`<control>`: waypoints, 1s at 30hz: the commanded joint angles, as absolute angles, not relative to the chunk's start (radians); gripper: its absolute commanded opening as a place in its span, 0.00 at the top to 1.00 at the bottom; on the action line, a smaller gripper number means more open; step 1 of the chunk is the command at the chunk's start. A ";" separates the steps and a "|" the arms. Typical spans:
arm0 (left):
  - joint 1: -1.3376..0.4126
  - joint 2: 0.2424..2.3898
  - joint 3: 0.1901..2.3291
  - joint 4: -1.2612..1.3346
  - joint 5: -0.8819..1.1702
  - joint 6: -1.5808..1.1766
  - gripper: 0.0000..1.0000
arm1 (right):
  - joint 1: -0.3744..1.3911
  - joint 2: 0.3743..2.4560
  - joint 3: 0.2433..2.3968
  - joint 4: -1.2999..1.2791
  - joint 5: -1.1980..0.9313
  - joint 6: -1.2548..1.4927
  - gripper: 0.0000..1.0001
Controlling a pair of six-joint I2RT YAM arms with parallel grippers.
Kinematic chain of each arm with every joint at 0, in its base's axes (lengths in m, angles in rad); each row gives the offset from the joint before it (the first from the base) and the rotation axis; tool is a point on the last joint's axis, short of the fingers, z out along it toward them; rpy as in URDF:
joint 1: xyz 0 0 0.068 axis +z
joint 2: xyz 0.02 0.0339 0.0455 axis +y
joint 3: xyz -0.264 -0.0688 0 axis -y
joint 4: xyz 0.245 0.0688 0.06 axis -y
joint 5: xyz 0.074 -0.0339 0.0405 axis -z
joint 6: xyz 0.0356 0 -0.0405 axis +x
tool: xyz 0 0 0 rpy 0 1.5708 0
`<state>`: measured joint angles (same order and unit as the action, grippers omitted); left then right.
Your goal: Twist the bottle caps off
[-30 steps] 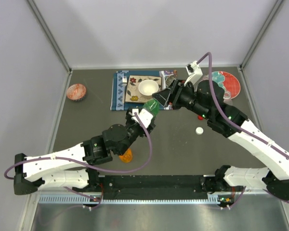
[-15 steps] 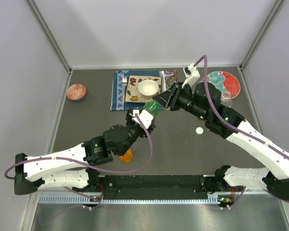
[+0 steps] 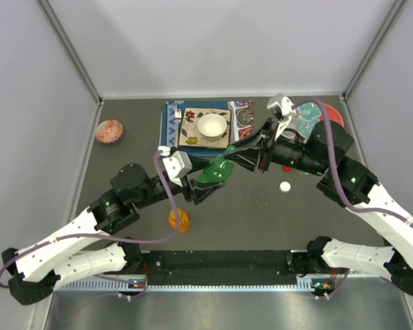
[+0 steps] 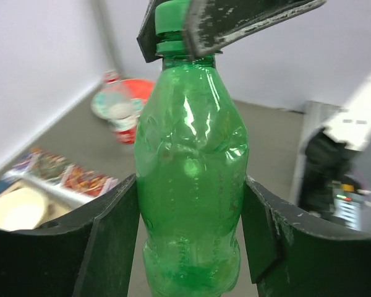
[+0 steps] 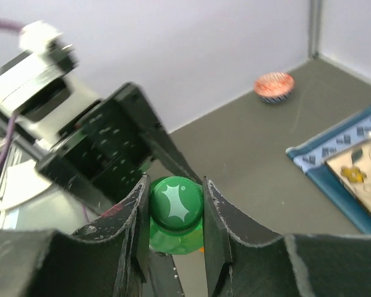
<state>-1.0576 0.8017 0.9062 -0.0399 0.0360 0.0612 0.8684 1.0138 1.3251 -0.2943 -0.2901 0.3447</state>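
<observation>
The small green bottle hangs tilted above the table between both arms. My left gripper is shut on the green bottle's body, a finger on each side. My right gripper is shut on the green cap, which sits on the bottle's neck. From the left wrist the green cap shows at the top between the right fingers. The orange bottle lies on the table below the left arm. A loose white cap lies right of centre. A clear bottle with a red label stands at the plate.
A white bowl sits on a patterned mat at the back. A small patterned bowl is at the far left. A red plate lies at the back right, partly behind my right arm. Grey walls enclose the table.
My right jaws have closed on the green cap. The left arm drew back to the left, tilting the bottle's neck toward the right gripper. The orange bottle is now uncovered.
</observation>
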 commanded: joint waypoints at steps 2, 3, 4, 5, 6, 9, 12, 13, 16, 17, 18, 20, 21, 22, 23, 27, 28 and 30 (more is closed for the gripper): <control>-0.881 0.819 0.974 0.035 0.708 -0.194 0.76 | 0.870 0.973 1.381 -0.267 -0.711 0.172 1.00; -0.846 0.828 0.974 0.057 0.765 -0.221 0.76 | 0.870 0.976 1.384 -0.268 -0.748 0.170 1.00; -0.830 0.839 0.976 0.083 0.849 -0.250 0.76 | 0.870 0.979 1.384 -0.268 -0.817 0.169 1.00; -0.816 0.860 0.976 0.139 0.897 -0.314 0.76 | 0.870 0.979 1.387 -0.270 -0.853 0.166 1.00; -0.795 0.873 0.974 0.178 0.934 -0.348 0.76 | 0.870 0.983 1.387 -0.268 -0.885 0.166 1.00; -0.767 0.928 0.963 0.337 1.067 -0.495 0.75 | 0.871 0.991 1.388 -0.271 -1.011 0.158 1.00; -0.759 0.974 0.957 0.476 1.146 -0.613 0.74 | 0.870 0.985 1.378 -0.275 -1.094 0.137 1.00; -0.758 0.983 0.954 0.507 1.155 -0.636 0.73 | 0.870 0.979 1.373 -0.275 -1.144 0.130 1.00; -0.755 1.008 0.956 0.575 1.184 -0.696 0.73 | 0.870 0.963 1.358 -0.282 -1.210 0.101 1.00; -0.753 1.017 0.959 0.583 1.196 -0.712 0.73 | 0.870 0.960 1.353 -0.284 -1.218 0.086 1.00; -0.752 1.023 0.960 0.594 1.200 -0.719 0.73 | 0.868 0.956 1.350 -0.299 -1.226 0.078 1.00; -0.752 1.037 0.962 0.632 1.210 -0.750 0.73 | 0.868 0.947 1.345 -0.325 -1.246 0.039 1.00; -0.752 1.042 0.962 0.647 1.219 -0.762 0.73 | 0.868 0.943 1.345 -0.362 -1.244 0.019 1.00; -0.749 1.049 0.963 0.676 1.223 -0.775 0.73 | 0.868 0.942 1.345 -0.392 -1.232 0.006 1.00; -0.749 1.058 0.963 0.689 1.226 -0.796 0.73 | 0.868 0.937 1.350 -0.426 -1.206 -0.067 1.00; -0.750 1.077 0.966 0.715 1.239 -0.822 0.73 | 0.868 0.950 1.384 -0.616 -1.112 -0.193 1.00; -0.750 1.078 0.966 0.716 1.244 -0.822 0.73 | 0.868 0.946 1.384 -0.626 -1.106 -0.198 1.00; -0.749 1.080 0.966 0.709 1.244 -0.819 0.73 | 0.868 0.937 1.378 -0.624 -1.098 -0.204 1.00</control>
<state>-0.7727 1.0878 0.9367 0.5777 1.3159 -0.7853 0.8543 0.9516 1.3743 -0.4149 -1.0210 -0.1440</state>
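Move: The left gripper already holds the green bottle; the green cap lies about 3 cm ahead of that hand, 5 cm to its right and 8 cm above it. The cap is already pinched at the right hand point. The orange bottle stands some 6 cm ahead of the left hand, 12 cm to its left and 33 cm below. From the right hand, the loose white cap lies roughly 18 cm ahead, 25 cm right, the red one 27 cm ahead, 28 cm right, both about 43 cm below. Keep both grips shut and counter-twist the hands: swing the left gripper clockwise some 60 degrees with the green bottle, tipping it too, while the right gripper turns the cap counter-clockwise about 40 degrees and rolls with it. Meanwhile draw both hands back towards the bases together by 11 to 12 cm, easing to a stop. ##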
